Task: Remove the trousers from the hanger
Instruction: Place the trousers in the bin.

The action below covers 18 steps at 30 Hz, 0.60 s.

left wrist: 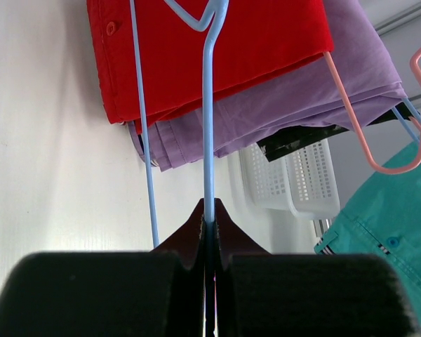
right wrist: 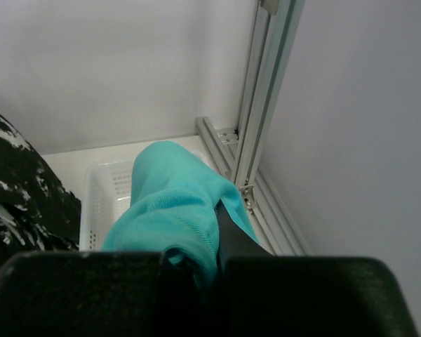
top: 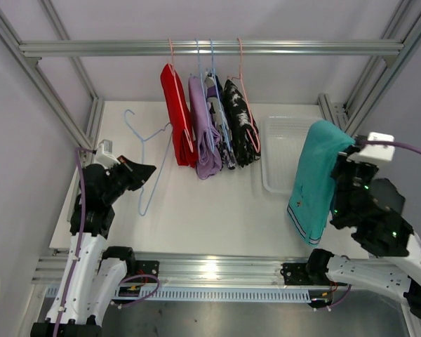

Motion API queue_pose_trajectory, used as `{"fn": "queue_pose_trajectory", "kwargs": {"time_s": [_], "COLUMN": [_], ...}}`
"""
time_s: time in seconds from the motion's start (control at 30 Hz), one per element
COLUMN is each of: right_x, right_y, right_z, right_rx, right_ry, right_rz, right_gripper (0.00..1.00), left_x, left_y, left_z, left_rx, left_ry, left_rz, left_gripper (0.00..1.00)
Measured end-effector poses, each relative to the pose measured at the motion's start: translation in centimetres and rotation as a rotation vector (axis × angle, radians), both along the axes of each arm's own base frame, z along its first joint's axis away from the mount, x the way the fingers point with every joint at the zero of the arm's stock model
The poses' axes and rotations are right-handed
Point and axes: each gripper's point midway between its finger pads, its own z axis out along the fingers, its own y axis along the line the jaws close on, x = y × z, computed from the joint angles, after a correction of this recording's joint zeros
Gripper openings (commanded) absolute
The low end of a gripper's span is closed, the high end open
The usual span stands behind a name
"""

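My left gripper (top: 149, 170) (left wrist: 209, 210) is shut on the wire of a bare light-blue hanger (top: 149, 140) (left wrist: 208, 126) that slants over the left of the table. My right gripper (top: 344, 151) (right wrist: 214, 239) is shut on the teal trousers (top: 316, 182) (right wrist: 175, 203), which hang folded from it above the table's right side. On hangers from the rail (top: 302, 47) hang the red trousers (top: 177, 112) (left wrist: 210, 49), the lilac trousers (top: 203, 133) (left wrist: 295, 98), the printed trousers (top: 219, 119) and the black-and-white blotched trousers (top: 240, 123) (right wrist: 21, 196).
A white perforated basket (top: 284, 154) (left wrist: 295, 182) (right wrist: 102, 189) sits on the table's right, just behind the hanging teal trousers. Aluminium frame posts (top: 368, 91) stand at the back corners, with walls on both sides. Pink hangers (left wrist: 379, 133) hang close to the lilac cloth.
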Motion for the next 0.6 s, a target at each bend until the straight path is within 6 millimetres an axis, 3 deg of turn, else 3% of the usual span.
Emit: {"fn": "queue_pose_trajectory", "kwargs": {"time_s": [0.2, 0.33, 0.6], "right_x": [5.0, 7.4, 6.7], "right_y": [1.5, 0.8, -2.7], "right_z": [-1.1, -2.2, -1.2], "right_rx": [-0.066, -0.046, 0.029], "right_ry": [0.054, 0.086, 0.037], "right_rz": [-0.066, -0.1, -0.203], "right_gripper": [0.0, 0.0, 0.0], "left_x": [0.0, 0.0, 0.0], "left_y": [-0.1, -0.2, -0.6], "left_z": [0.0, -0.1, -0.2], "left_rx": [-0.001, -0.002, -0.01], "left_ry": [0.0, 0.004, 0.012], "left_rz": [-0.004, -0.01, -0.036], "left_gripper": [0.0, 0.0, 0.0]}}
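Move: The teal trousers hang pinched in the right hand. The white bin they are to go into lies some 20 cm ahead of this hand, about 4 cm to its left and roughly 38 cm below. The black patterned trousers hang about 17 cm ahead, 27 cm left and 14 cm lower. From the left hand, which still holds the empty blue hanger, the bin is about 15 cm ahead, 49 cm to the right and 19 cm lower. Forward in a quick swing of about 7 cm, dipping some 2 cm, the right hand carries the teal trousers up beside the bin, then drifts a few centimetres to its right, rising and easing back slightly. The wrist turns about 10 degrees clockwise along the way, and the shut fingers keep their pinch on the cloth. ##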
